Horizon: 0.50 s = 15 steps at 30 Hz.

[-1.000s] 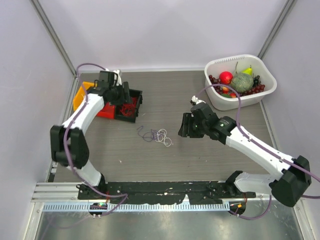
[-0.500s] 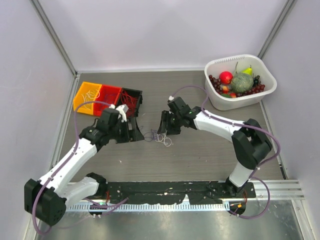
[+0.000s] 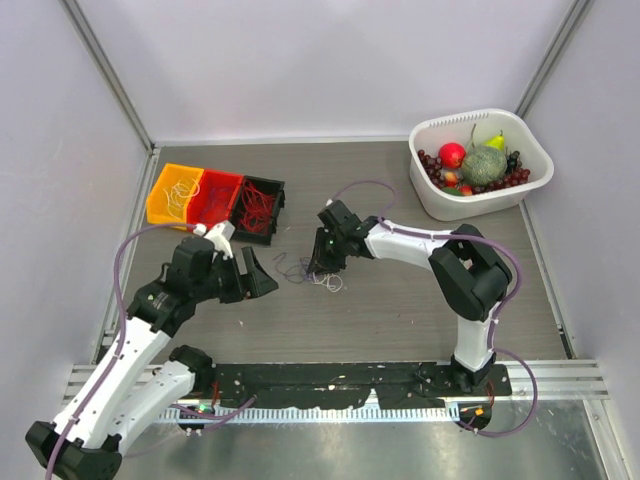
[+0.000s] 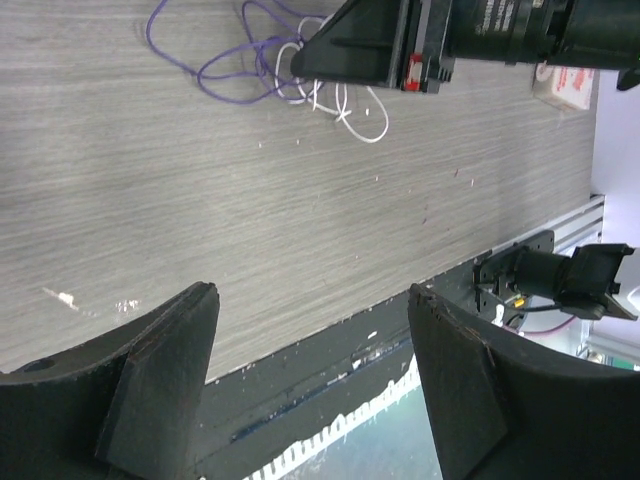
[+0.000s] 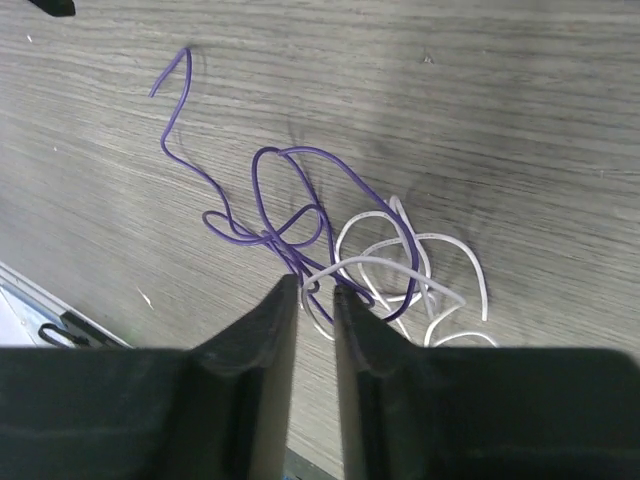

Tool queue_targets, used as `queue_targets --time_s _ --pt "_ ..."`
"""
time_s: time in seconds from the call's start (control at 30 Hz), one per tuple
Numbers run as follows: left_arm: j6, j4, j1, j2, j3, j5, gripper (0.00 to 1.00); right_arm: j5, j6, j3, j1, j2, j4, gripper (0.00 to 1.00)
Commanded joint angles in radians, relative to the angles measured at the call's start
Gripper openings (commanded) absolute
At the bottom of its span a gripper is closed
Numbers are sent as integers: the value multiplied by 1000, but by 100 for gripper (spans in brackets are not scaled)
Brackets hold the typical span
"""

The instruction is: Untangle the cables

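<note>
The cables [image 3: 310,272] are a small tangle of thin purple and white wires lying on the grey table. The right wrist view shows the purple wire [image 5: 290,190] looped through the white wire [image 5: 400,240]. My right gripper [image 3: 318,264] is down on the tangle's right side. Its jaws stand a narrow gap apart, and a white and a purple strand run in between its tips [image 5: 315,285]. My left gripper [image 3: 266,280] hangs wide open and empty just left of the tangle. Its wrist view has the cables [image 4: 250,70] at the top, far from its tips [image 4: 312,300].
Yellow [image 3: 172,193], red [image 3: 218,193] and black [image 3: 258,205] bins holding thin wires sit at the back left. A white basket [image 3: 436,205] of fruit stands at the back right. A black rail [image 3: 330,378] runs along the near table edge.
My left arm has swung from the bins down toward the cables and its jaws have widened. My right arm has moved left onto the tangle and its jaws have narrowed.
</note>
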Motion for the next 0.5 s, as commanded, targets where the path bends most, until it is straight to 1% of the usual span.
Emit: queue_targets --time_s 0.0,0.03,0.1,0.17,0.2,0.27,0.37,0.4,0.47 --pt "15 -80 -2 -24 45 -6 80 69 -19 74 7 -20 -17 22" --pt "15 -74 -2 -27 48 1 81 72 -23 75 7 -37 -23 14" --pt "7 -28 -1 -27 51 37 82 57 -54 73 7 -71 -46 4" --pt "-3 77 -2 -14 54 113 83 23 -82 74 7 -127 -91 1" --pt "-17 136 -2 -2 57 161 82 8 -101 73 7 -158 -124 1" --pt "-42 263 -2 33 70 245 82 -36 -132 70 7 -279 -160 1" --pt "-80 440 -1 113 109 328 77 -89 -161 76 5 -419 -213 1" --pt "-92 499 -2 145 129 356 77 -102 -164 85 5 -474 -220 1" --pt "-131 610 -2 208 171 417 79 -156 -154 101 1 -534 -223 1"
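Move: Right at the right hand's fingertips lies a loop of the white cable; its middle is about 3 cm to the right and 1 cm below. The purple cable lies some 5 cm left and 1 cm farther out, and the black tray about 14 cm ahead and 13 cm left. For the left hand the white cable is roughly 8 cm ahead, 15 cm right and 14 cm lower, with the purple one 8 cm ahead and 8 cm right. Closing its partly open fingers, the right hand pinches the white loop near the table, then lifts it ever faster, about 14 cm straight up for the most part, with a small drift back and right. The left hand, still wide open, first hangs almost in place, then rises some 6 cm and goes right towards the white cable, its fingers swinging rightward and flatter. ##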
